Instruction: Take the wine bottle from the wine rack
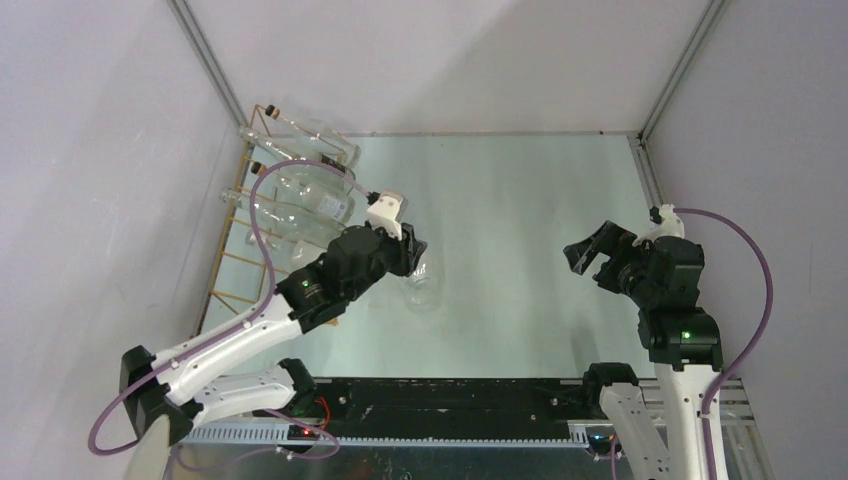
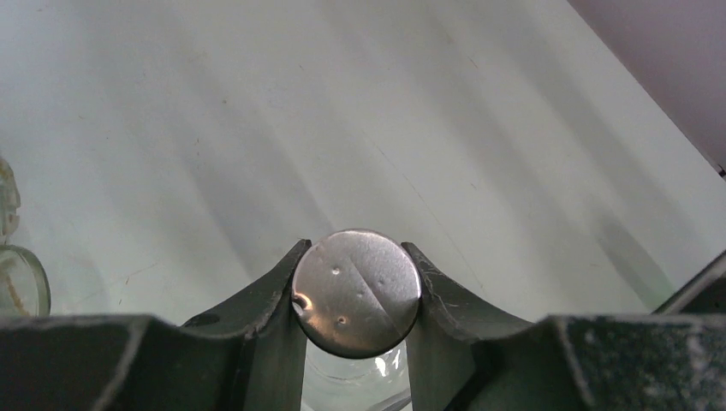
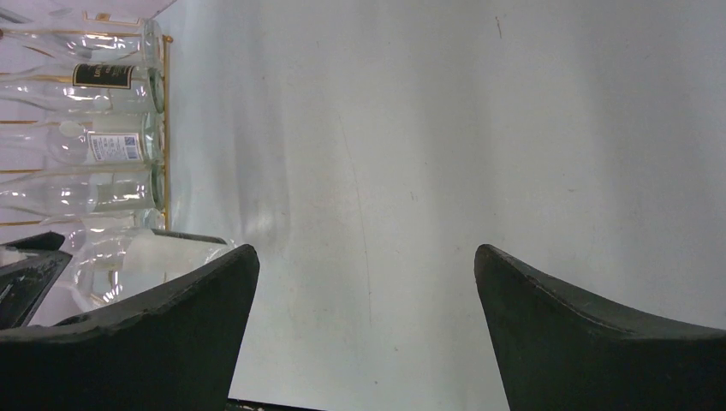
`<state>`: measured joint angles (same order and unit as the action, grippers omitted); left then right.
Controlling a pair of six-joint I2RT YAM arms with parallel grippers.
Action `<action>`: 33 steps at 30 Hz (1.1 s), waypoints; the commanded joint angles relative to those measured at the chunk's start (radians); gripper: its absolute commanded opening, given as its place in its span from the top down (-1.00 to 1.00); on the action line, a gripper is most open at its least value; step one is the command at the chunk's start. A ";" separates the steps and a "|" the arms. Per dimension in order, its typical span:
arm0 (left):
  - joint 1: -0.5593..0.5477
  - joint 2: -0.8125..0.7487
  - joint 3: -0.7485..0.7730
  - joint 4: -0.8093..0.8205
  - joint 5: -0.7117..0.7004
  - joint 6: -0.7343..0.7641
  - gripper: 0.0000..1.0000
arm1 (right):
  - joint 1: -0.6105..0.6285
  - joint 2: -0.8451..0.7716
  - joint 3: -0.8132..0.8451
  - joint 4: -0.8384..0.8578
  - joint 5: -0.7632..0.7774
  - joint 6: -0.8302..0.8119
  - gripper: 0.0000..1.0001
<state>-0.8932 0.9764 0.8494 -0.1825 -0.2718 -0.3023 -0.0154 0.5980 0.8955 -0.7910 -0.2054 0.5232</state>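
A clear glass wine bottle (image 1: 425, 287) with a round silver cap (image 2: 356, 291) is off the rack, over the pale table to the right of it. My left gripper (image 1: 413, 250) (image 2: 355, 248) is shut on the bottle's capped neck, one finger on each side of the cap. Whether the bottle's base touches the table is not visible. The wine rack (image 1: 232, 215), a thin gold wire frame, runs along the left wall and carries several more clear bottles (image 1: 305, 190). My right gripper (image 1: 597, 256) (image 3: 366, 282) stands open over bare table at the right, holding nothing.
In the right wrist view the rack (image 3: 165, 128) and its bottles (image 3: 103, 147) lie at far left, with the held bottle (image 3: 128, 265) below them. Grey walls close in the table (image 1: 520, 200) on three sides. The arm bases and a black rail (image 1: 450, 405) line the near edge.
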 commanded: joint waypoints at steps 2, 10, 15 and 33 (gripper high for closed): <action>-0.018 0.050 0.096 0.296 -0.069 0.015 1.00 | -0.004 -0.007 0.000 0.004 0.013 -0.012 -1.00; -0.053 0.169 0.089 0.353 -0.051 0.023 1.00 | -0.004 -0.010 0.000 -0.002 0.021 -0.024 -1.00; -0.073 0.200 0.084 0.344 -0.042 0.030 1.00 | -0.003 -0.011 0.000 -0.005 0.024 -0.027 -1.00; -0.128 0.210 0.017 0.277 -0.052 0.067 0.30 | -0.004 -0.074 0.000 0.049 -0.042 -0.049 -1.00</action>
<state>-1.0157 1.2312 0.8627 -0.0364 -0.2756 -0.2184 -0.0154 0.5522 0.8951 -0.7940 -0.2184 0.5003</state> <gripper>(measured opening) 0.419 0.997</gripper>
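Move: The left hand already holds the wine bottle by its capped neck, off the rack; the bare table spot it is going to lies about 6 cm to the hand's right, level fore-and-aft, some 24 cm below. The rack's nearest remaining bottle, silver-capped, is roughly 23 cm left and 6 cm ahead; the long-necked clear bottle is about 27 cm left and 15 cm ahead. From the right hand, that spot is about 33 cm left, level fore-and-aft and some 24 cm down. Cap still pinched, the left hand lowers the wine bottle 5 cm towards the table and 6 cm right. ##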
